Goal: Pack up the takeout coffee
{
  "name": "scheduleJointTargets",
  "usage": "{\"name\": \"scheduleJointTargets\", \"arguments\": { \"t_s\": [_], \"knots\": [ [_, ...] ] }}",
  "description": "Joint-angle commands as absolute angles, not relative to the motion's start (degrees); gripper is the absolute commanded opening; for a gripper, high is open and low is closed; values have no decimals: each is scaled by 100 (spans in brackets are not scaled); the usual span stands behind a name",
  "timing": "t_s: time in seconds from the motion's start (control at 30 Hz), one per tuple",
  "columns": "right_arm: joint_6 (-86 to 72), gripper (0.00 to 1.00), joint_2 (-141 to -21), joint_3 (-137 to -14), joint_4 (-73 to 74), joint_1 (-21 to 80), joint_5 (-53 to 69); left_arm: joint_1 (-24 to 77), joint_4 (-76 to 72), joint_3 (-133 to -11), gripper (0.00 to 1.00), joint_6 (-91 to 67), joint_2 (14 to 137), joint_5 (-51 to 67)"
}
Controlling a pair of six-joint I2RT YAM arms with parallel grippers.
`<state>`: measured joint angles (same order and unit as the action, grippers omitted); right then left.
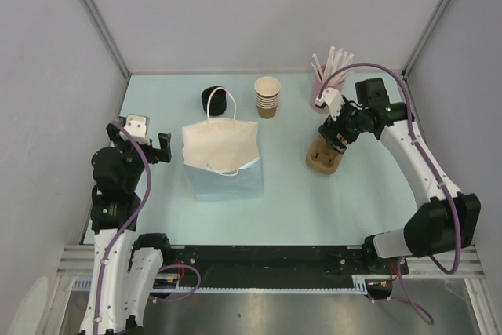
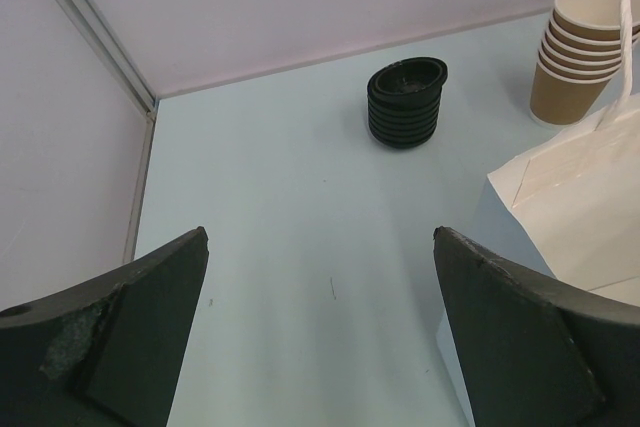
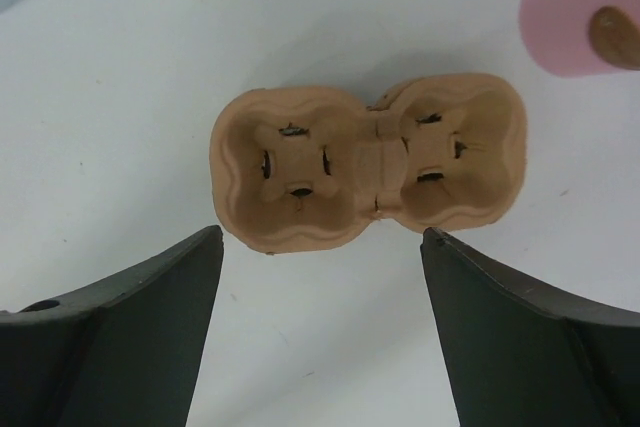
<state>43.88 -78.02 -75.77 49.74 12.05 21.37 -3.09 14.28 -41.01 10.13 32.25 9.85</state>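
Note:
No single lidded brown cup shows in any view; the takeout coffee is out of view. A brown pulp two-cup carrier lies empty on the table, and it also shows in the right wrist view. My right gripper hovers well above it, open and empty. A white paper bag with handles stands at the table's middle. My left gripper is open and empty, left of the bag.
A stack of black lids and a stack of lidless brown cups stand behind the bag. A pink cup of white sticks stands behind the carrier. Walls enclose the table.

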Motion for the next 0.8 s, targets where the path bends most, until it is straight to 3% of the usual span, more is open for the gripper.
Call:
{"name": "scheduleJointTargets", "arguments": {
  "t_s": [0.0, 0.77],
  "knots": [
    [4931, 84, -8330, -7629, 5116, 889, 2698, -360, 1327, -4104, 100, 1063, 3243, 1107],
    [4957, 82, -9888, -7620, 3894, 835, 2267, -378, 1301, -4043, 99, 1107, 3278, 1248]
  ]
}}
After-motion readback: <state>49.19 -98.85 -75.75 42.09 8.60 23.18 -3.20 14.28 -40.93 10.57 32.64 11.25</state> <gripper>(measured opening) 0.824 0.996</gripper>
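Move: Beneath the right hand, about 6 cm ahead and 14 cm down, level with it sideways, lies the brown cup holder. The pink stirrer cup stands some 14 cm beyond the holder, about in line with it; the paper cup stack is roughly 17 cm ahead and 19 cm left of the hand, the open bag about 31 cm left and 6 cm back. From the left hand the holder is about 11 cm ahead, 49 cm right and 22 cm down. Sinking about 11 cm and easing some 5 cm forward, the right hand comes down over the cup holder's middle bridge, its fingers wide open throughout. The wrist tips the fingers about 10 degrees steeper on the way, leaving the bridge between and just past the two tips; no touch can be seen yet. ##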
